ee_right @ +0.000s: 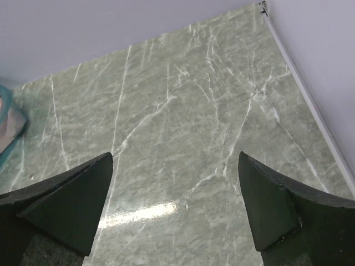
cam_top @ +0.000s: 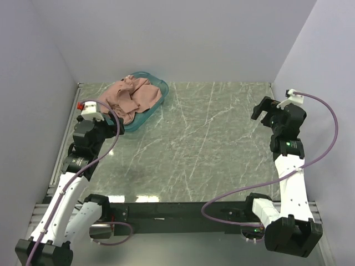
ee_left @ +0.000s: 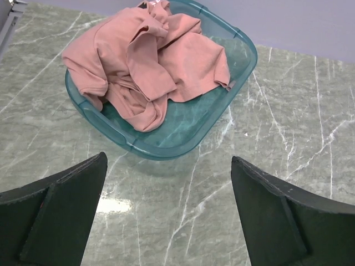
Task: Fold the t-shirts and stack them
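Dusty-pink t-shirts (cam_top: 132, 96) lie crumpled in a heap inside a teal plastic tray (cam_top: 151, 111) at the back left of the marble table. In the left wrist view the t-shirts (ee_left: 150, 61) fill most of the tray (ee_left: 183, 141), spilling over its left rim. My left gripper (cam_top: 113, 126) hovers just in front of the tray, open, nothing between its fingers (ee_left: 61, 213). My right gripper (cam_top: 265, 111) is raised at the right side of the table, open and empty, far from the shirts; its fingers (ee_right: 288, 210) frame bare marble.
Grey-green marble tabletop (cam_top: 211, 149) spreads between the arms. White walls close in the left, back and right sides. A metal rail (ee_right: 310, 105) runs along the table's right edge. A sliver of the tray (ee_right: 4, 124) shows at the left edge of the right wrist view.
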`<state>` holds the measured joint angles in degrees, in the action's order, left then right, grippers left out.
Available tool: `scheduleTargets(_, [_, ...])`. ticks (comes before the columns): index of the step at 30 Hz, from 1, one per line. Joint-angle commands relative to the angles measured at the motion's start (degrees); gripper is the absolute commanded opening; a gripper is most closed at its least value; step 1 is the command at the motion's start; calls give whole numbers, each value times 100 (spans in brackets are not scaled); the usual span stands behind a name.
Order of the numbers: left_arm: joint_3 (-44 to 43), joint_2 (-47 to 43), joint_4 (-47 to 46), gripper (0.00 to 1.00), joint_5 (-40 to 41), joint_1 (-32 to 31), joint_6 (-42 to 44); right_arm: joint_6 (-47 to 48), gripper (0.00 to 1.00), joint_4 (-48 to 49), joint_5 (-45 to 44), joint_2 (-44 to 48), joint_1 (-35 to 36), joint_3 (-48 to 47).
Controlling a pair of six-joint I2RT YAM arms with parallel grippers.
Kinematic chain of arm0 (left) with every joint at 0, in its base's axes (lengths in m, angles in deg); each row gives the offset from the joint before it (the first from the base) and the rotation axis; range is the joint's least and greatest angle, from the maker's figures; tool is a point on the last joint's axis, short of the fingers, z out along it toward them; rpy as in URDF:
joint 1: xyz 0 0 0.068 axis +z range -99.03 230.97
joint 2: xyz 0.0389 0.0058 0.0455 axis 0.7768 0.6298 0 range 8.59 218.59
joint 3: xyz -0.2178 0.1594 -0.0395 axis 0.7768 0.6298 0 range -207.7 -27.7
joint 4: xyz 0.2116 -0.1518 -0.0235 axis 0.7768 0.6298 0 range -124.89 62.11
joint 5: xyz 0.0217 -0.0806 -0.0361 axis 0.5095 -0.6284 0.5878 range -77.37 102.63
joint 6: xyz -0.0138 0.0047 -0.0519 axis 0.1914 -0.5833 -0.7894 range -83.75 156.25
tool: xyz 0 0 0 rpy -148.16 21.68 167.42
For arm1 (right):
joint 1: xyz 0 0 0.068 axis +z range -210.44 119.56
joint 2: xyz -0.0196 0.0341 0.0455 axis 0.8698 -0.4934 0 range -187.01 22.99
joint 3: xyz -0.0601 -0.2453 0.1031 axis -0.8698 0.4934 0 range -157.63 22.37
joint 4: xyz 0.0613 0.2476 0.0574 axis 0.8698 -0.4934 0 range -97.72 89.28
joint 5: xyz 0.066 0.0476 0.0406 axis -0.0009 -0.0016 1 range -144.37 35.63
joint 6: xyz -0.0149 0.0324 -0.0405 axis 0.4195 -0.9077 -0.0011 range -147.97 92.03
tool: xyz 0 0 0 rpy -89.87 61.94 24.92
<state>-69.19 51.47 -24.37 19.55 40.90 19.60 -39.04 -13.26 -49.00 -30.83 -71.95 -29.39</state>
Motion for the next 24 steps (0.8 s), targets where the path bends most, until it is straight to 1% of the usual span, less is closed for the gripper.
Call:
scheduleTargets(1, [-289,168,-235,99,-15,39,-93,69,100,138,-10,21,-9,-175])
scheduleTargets(3, [-463,449,-218,99,-233,275,-259,350,100,59,708,-5,17,-298])
scheduleTargets(5, [-613,825,-235,99,-628,469,-383,1017,100,-82,1612,-58,61,-386])
scheduleTargets(6, [-806,967,-235,99,-648,592,-497,1289,100,-117,2504,-84,104,-369])
scheduleTargets(7, [-921,1117,-235,99,-639,628,-567,1561,100,-187,2809,-137,122,-352])
scheduleTargets(9, [-1262,1556,-261,100,-726,681,-673,1590,100,-171,3258,-199,122,-168])
scheduleTargets(11, [-1518,2029,-322,100,-875,690,-726,2001,100,-353,3470,-295,114,-53])
scheduleTargets(12, [-1789,2206,-332,99,-955,690,-726,2160,100,-503,3515,-348,114,-70])
scheduleTargets(13, [-1957,2408,-288,100,-999,690,-752,2397,100,-774,3767,-453,105,-96])
scheduleTargets(14, [-2376,2854,-131,99,-1052,699,-744,2599,100,-968,4005,-497,79,-210])
scheduleTargets(15, [-2607,3093,-8,100,-1130,699,-718,2775,100,-1144,4242,-524,35,-254])
scheduleTargets(16, [-2853,3348,124,99,-1131,699,-691,2699,100,-1128,4480,-489,-9,-246])
scheduleTargets(17, [-3343,3855,238,99,-1123,699,-648,2506,100,-954,4491,-437,-70,-98])
scheduleTargets(18, [-3591,4113,501,99,-1062,699,-543,2487,100,-874,4508,-393,-71,-53])
scheduleTargets(19, [-3846,4367,625,99,-1009,699,-481,2565,100,-873,4526,-323,-62,-27])
scheduleTargets(20, [-4327,4866,757,100,-939,699,-428,2575,100,-882,4543,-313,-80,-18])
scheduleTargets(22, [-4795,5352,1091,99,-710,699,-261,2601,100,-996,4578,-331,-80,-61])
scheduleTargets(23, [-5285,5833,1231,99,-709,690,-217,2592,100,-1023,4700,-331,-80,-79])
scheduleTargets(24, [-5542,6064,1381,99,-440,690,-173,2584,100,-1040,4771,-348,-97,-96])
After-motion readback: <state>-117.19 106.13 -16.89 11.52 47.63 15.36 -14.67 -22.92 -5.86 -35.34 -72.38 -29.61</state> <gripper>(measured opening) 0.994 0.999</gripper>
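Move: The crumpled pink t-shirt pile lies some 31 cm ahead of the left hand, about 1 cm to its left and roughly 21 cm below. The teal basket holding it has its middle also about 31 cm ahead, around 1 cm to that hand's right and 22 cm down. From the right hand, out over bare table, the same t-shirt pile is about 27 cm ahead, 60 cm to the left and 23 cm below. Gathering speed, the left hand reaches about 20 cm forward, nearly level, over the near side of the basket towards the t-shirt pile, tipping its wide-open fingers some 15 degrees farther down and closing on nothing. Meanwhile the right hand, also open, swings left over bare table, turning nearly 50 degrees counter-clockwise towards the basket side, then also draws back and sinks a little. ##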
